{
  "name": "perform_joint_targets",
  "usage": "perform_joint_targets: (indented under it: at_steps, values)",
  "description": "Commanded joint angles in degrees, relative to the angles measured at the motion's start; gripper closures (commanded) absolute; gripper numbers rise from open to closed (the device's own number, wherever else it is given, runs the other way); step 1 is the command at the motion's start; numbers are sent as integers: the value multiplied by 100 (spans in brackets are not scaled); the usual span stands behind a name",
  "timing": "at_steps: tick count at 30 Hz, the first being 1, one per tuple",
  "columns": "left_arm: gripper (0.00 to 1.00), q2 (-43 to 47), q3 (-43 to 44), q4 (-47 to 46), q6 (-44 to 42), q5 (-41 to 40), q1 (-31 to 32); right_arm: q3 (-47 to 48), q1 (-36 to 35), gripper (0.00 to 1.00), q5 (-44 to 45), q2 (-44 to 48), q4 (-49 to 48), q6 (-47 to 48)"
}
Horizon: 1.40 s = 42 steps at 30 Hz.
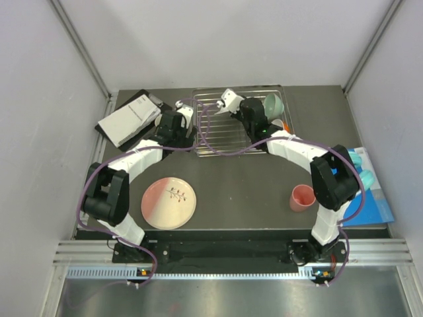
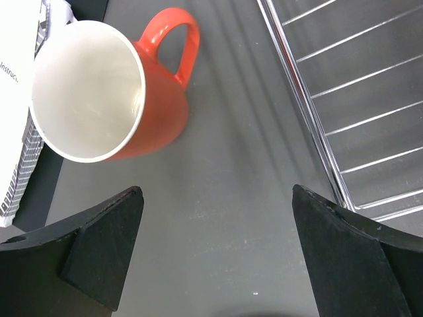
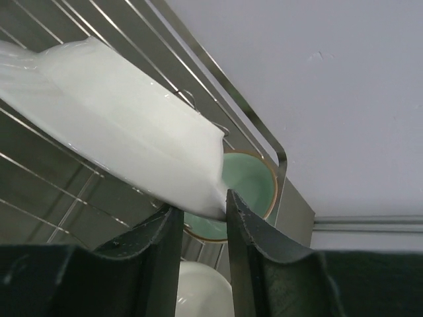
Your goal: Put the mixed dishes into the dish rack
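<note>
The silver wire dish rack [image 1: 228,135] stands at the back centre. My right gripper [image 1: 235,105] is shut on the edge of the white plate [image 1: 228,100], holding it tilted over the rack; in the right wrist view the plate [image 3: 112,132] rests against the rack bars [image 3: 218,72]. The mint green bowl [image 1: 274,104] stands in the rack's far right corner, and also shows in the right wrist view [image 3: 254,181]. My left gripper [image 2: 218,251] is open and empty just short of the orange mug [image 2: 158,112], which stands upright left of the rack [image 2: 313,125].
The pink-and-cream plate [image 1: 168,202] lies front left, the salmon cup [image 1: 303,197] front right. A booklet [image 1: 129,119] lies back left. Turquoise rings [image 1: 362,166] sit on a blue sheet at the right. A white-lined round dish [image 3: 205,290] sits below my right fingers.
</note>
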<state>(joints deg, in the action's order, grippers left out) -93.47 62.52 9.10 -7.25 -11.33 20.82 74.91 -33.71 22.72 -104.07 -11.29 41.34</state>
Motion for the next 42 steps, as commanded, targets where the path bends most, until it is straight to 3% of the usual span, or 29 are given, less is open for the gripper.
perform_joint_targets:
  at_steps: [1,16,32,42]
  values:
    - [1,198,23,-58,48,175,80,252,207,100,250,-114,-48,-461]
    - [1,119,85,-23,57,166,80,-504,181,100,435,880,-1244,-100]
    - [1,48,58,-32,92,202,80,-233,541,100,997,898,-1157,-935]
    - [1,154,58,4,118,175,80,50,682,100,1472,581,-199,-1664]
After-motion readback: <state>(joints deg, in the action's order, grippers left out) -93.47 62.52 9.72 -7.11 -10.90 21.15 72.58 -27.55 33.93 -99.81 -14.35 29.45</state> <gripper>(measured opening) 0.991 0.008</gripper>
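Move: The right hand already pinches the white plate's right rim, with the plate's middle about 8 cm to its left and 4 cm lower. The middle of the dish rack lies some 3 cm back and 12 cm below; the green bowl stands roughly 11 cm to the right, 2 cm ahead and 7 cm down, the orange bowl 12 cm right, 6 cm back and 9 cm down. From the left hand, the rack's middle is about 17 cm right, 5 cm ahead and 4 cm below. Draw the right gripper about 9 cm to the right, towards the green bowl, lifting some 3 cm, mostly at the end. Turn the wrist about 20 degrees clockwise as you go and let its left side rise a little. Keep the fingers closing on the plate's rim until they come off it and shut fully, empty, beside the plate. ##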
